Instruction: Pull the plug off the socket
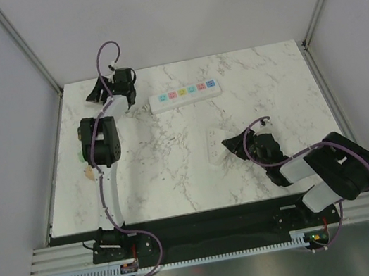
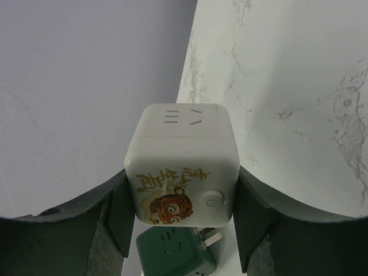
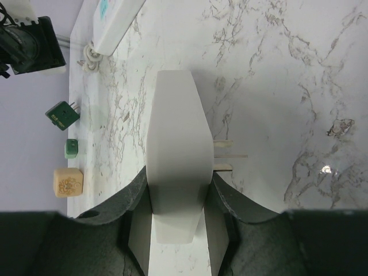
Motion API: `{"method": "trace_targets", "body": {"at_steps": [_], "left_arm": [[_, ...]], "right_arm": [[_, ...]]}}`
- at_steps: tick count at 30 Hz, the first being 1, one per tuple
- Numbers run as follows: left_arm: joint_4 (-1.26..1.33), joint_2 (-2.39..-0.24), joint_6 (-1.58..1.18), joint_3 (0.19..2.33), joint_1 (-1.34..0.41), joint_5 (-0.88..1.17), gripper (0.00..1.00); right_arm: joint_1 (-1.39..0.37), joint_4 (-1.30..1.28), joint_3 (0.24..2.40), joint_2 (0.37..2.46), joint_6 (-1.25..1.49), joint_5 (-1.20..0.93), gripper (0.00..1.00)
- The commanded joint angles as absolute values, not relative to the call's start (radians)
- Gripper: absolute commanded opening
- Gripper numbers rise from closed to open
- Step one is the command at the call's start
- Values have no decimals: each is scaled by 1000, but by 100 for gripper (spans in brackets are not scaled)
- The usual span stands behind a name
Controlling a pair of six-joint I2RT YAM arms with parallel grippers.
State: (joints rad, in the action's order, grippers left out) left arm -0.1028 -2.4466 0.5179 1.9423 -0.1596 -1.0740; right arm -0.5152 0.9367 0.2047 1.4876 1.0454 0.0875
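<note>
The socket (image 1: 184,95), a white strip with pastel outlets, lies at the back middle with nothing plugged into it; its end shows in the right wrist view (image 3: 118,17). The dark green plug (image 2: 175,253) lies loose on the table with its prongs bare, and also shows at the left edge (image 3: 62,114). My left gripper (image 1: 117,85) is at the far left corner, shut (image 2: 181,213) on a white cube (image 2: 184,161) with a tiger picture. My right gripper (image 1: 232,145) is shut (image 3: 178,224) on a plain white block (image 3: 175,155) with prongs.
A bright green block (image 3: 71,148) and a tan block (image 3: 68,183) lie along the left edge, near the plug. The strip's cord stub (image 3: 91,57) curls at its left end. Grey walls stand close behind and beside the marble table (image 1: 270,94).
</note>
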Motion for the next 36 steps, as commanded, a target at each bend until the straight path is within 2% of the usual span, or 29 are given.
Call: {"method": "trace_targets", "body": {"at_steps": [1, 5, 9, 16, 20, 27, 31, 36], "left_arm": [[-72, -2479, 537, 1979, -132, -1132, 21], [-109, -2490, 496, 1979, -120, -1135, 32], [-130, -2494, 457, 1976, -109, -1121, 52], [-176, -2507, 416, 1951, -103, -1095, 73], [-227, -2502, 367, 1963, -103, -1068, 98], [-380, -2453, 212, 2005, -104, -1002, 100], [-630, -2384, 8, 2085, -104, -820, 100], [-751, -2246, -222, 2099, -109, -612, 100]], "right_arm": [[-509, 721, 178, 1537, 943, 164, 0], [-509, 724, 181, 1542, 945, 161, 0], [-509, 727, 181, 1545, 943, 158, 0], [-511, 719, 183, 1539, 942, 158, 0], [-509, 719, 183, 1537, 940, 158, 0], [-509, 716, 183, 1536, 939, 158, 0], [-509, 712, 187, 1536, 940, 158, 0], [-509, 706, 189, 1534, 939, 160, 0]]}}
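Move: The left hand already holds the white plug with the tiger print; the bare spot where it will stand is about 3 cm to the hand's left, 1 cm back and 4 cm lower. From this hand the dark green plug lies some 11 cm back and 2 cm left, the light green block about 19 cm back and 3 cm left, both roughly 5 cm below. From the idle right hand the spot is some 26 cm ahead, 45 cm left, about level. Down and to the left, about 3–4 cm each way and a touch back, the left hand lowers the tiger plug to the table beyond the dark green plug, then opens its fingers fully and lets go. Still sinking a little at first, it draws off to the right by about 4 cm, the pointing fingers tipping downward some 25 degrees. The right hand keeps its grip on the white socket piece, unmoving. ##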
